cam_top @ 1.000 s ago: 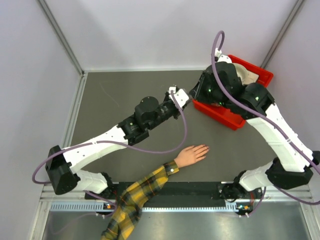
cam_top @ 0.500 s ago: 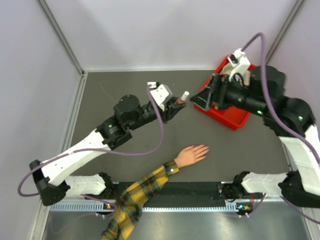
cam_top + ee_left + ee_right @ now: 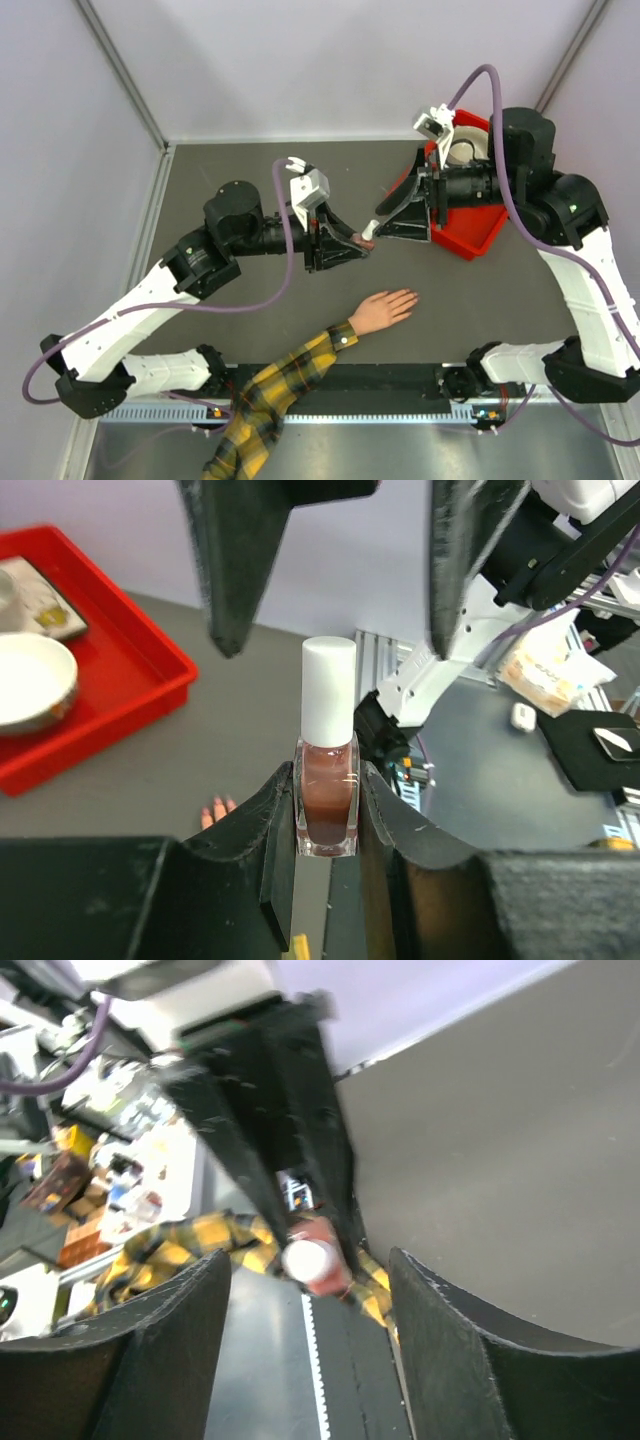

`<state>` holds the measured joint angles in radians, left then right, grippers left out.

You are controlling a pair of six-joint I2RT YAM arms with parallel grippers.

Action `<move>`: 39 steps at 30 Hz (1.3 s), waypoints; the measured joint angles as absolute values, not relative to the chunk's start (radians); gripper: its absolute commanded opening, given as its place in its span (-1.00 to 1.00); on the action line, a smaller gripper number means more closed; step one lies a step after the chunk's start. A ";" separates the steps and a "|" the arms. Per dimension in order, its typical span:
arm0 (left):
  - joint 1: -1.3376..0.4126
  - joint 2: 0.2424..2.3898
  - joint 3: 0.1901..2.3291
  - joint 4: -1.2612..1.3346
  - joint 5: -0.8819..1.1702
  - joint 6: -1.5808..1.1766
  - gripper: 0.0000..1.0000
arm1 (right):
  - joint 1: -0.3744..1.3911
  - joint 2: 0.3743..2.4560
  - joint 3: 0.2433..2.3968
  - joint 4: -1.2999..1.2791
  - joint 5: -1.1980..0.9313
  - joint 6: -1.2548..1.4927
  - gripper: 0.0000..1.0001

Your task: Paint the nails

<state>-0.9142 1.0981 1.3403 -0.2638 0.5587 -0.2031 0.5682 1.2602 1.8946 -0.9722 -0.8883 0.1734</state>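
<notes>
My left gripper is shut on a small glass bottle of brownish nail polish, held above the table with its white cap pointing at the right arm. My right gripper is open, its fingers standing either side of the cap without touching it. The pale mannequin hand in a yellow plaid sleeve lies flat below the bottle. The nails are tiny pink tips.
A red tray sits at the back right, holding a white bowl and a small packet. Grey walls close the back and sides. The arm bases stand on the near rail.
The left arm swung the bottle toward the middle, above the hand. The right gripper opened and came in around the bottle's cap.
</notes>
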 measured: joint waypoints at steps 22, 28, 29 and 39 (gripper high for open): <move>-0.914 1.133 1.358 -0.323 0.613 -0.252 -1.00 | 0.566 1.257 1.851 -1.006 -0.926 0.092 -0.13; -0.914 1.137 1.360 -0.323 0.614 -0.252 -1.00 | 0.567 1.257 1.839 -1.011 -0.922 0.089 -0.23; -0.914 1.138 1.360 -0.323 0.613 -0.252 -1.00 | 0.567 1.258 1.839 -1.011 -0.922 0.089 -0.25; -0.914 1.159 1.394 -0.357 0.564 -0.228 -1.00 | 0.582 1.265 1.839 -1.006 -0.897 0.101 -1.00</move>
<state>-0.9142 1.1587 1.3941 -0.3569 0.5636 -0.2283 0.5819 1.2648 1.8389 -1.0061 -0.8970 0.1005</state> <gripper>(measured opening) 0.311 0.089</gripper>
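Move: The right hand hovers open over the white cap of the nail polish bottle; the cap is level with it fore and aft, about 1 cm to its left and 1 cm below. The bottle's glass body is some 3 cm left, 4 cm below and 1 cm back. The hand to be painted lies on the table roughly 42 cm beneath, about 5 cm ahead and 3 cm right. From the left hand, which grips the glass, the cap is about 3 cm up, 2 cm right and 1 cm ahead. The right fingertips come to pinch the white cap from both sides: they close part way, ease down about 2.5 cm around the cap, then shut the rest of the way with the gripper's effort rising. The left hand keeps its grip on the glass, sinking about 1.5 cm and tipping some 5 degrees to present the cap. ##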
